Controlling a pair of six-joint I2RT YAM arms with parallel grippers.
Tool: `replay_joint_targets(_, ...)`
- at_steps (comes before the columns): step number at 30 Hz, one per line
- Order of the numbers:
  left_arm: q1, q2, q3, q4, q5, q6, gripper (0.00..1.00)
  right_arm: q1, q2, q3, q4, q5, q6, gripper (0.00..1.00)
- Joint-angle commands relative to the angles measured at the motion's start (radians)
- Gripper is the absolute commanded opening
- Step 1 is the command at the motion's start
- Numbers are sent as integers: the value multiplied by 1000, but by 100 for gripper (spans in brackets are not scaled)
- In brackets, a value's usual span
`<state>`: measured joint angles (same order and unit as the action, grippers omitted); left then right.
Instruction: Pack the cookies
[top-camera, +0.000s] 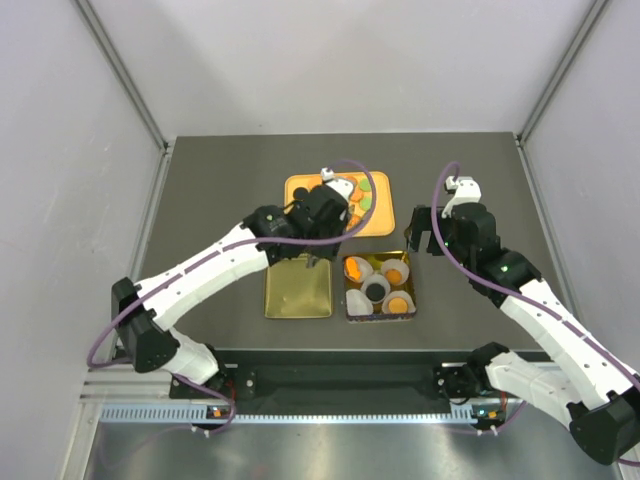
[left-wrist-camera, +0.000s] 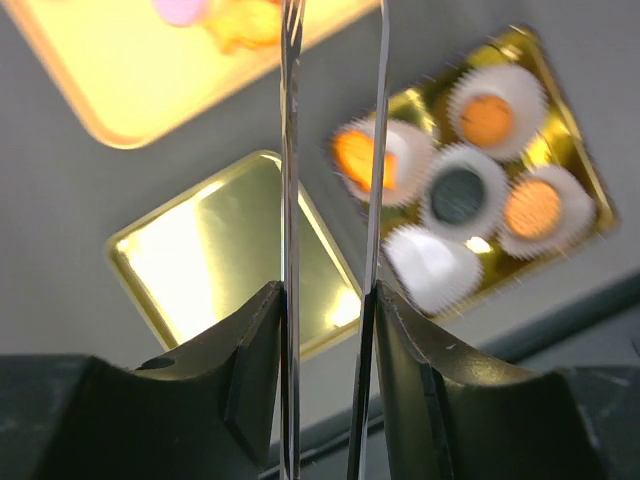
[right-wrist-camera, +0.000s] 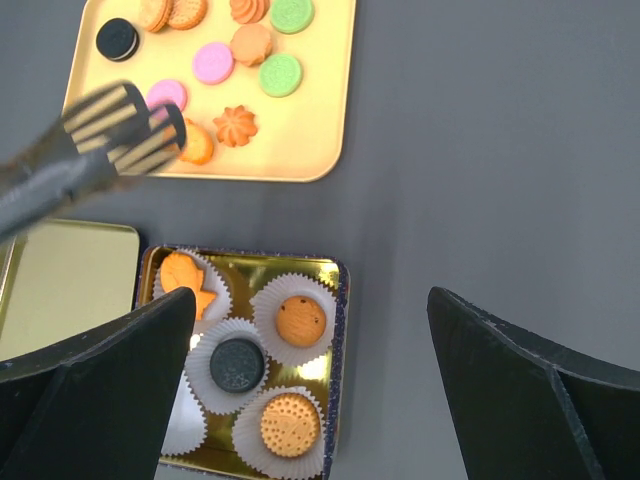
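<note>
Cookies (right-wrist-camera: 280, 75) in pink, green, black and orange lie on an orange tray (right-wrist-camera: 330, 100) at the back of the table. A gold tin (right-wrist-camera: 340, 340) holds white paper cups with an orange star cookie (right-wrist-camera: 180, 280), a black one (right-wrist-camera: 237, 365) and two round orange ones; one cup (left-wrist-camera: 430, 265) looks empty. My left gripper (left-wrist-camera: 328, 295) is shut on metal tongs (left-wrist-camera: 290, 150), whose forked tips (right-wrist-camera: 120, 125) hover over the tray's near left part with nothing between them. My right gripper (right-wrist-camera: 310, 300) hangs open above the tin's right side.
A gold lid (top-camera: 298, 291) lies flat just left of the tin (top-camera: 379, 285). The orange tray (top-camera: 300, 190) sits behind both. Grey walls close in the dark table on three sides, and a metal rail (top-camera: 300, 410) runs along the near edge.
</note>
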<state>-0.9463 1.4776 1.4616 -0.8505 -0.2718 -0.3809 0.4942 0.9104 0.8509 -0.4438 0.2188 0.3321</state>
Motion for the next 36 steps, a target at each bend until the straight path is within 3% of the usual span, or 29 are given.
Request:
replay_joint_targets(1,82,33,57,63,-1,53,45,-11,-10,7,19,-6,-16,100)
replay_joint_targets(6,176,138,85,94,-3,100,45,-13,-7,7,22,-15,-16,100)
replay_joint_targets(17,211,361,255,122,5,158,45,-13,-27,-1,14,-12,-21,100)
replay_joint_targets(36,236,503,367,133,55,174,47,-17,-22,2,8,-15,-24,100)
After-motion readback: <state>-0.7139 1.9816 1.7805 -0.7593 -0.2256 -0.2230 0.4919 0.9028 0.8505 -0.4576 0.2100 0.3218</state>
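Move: The scalloped orange cookie beside the green pair lies about 16 cm ahead of the left hand, 1 cm to its right and 13 cm below. Near that height, the near green cookie is 13 cm ahead and 4 right, the upper pink one 14 ahead and 3 left, and the star-shaped cookie 8 ahead and level sideways. From the right hand, the orange cookie is some 22 cm ahead, 15 left and 13 below. Bring the left gripper forward about 14 cm from the gap between box and cookie tray, bowing slightly left on the way and coming back, and sink some 8 cm towards the scalloped orange cookie. Keep the fingers about half open and slanting forward and down, roll the hand's left side up by under 10 degrees, and ease the forward reach to a stop while still sinking. ##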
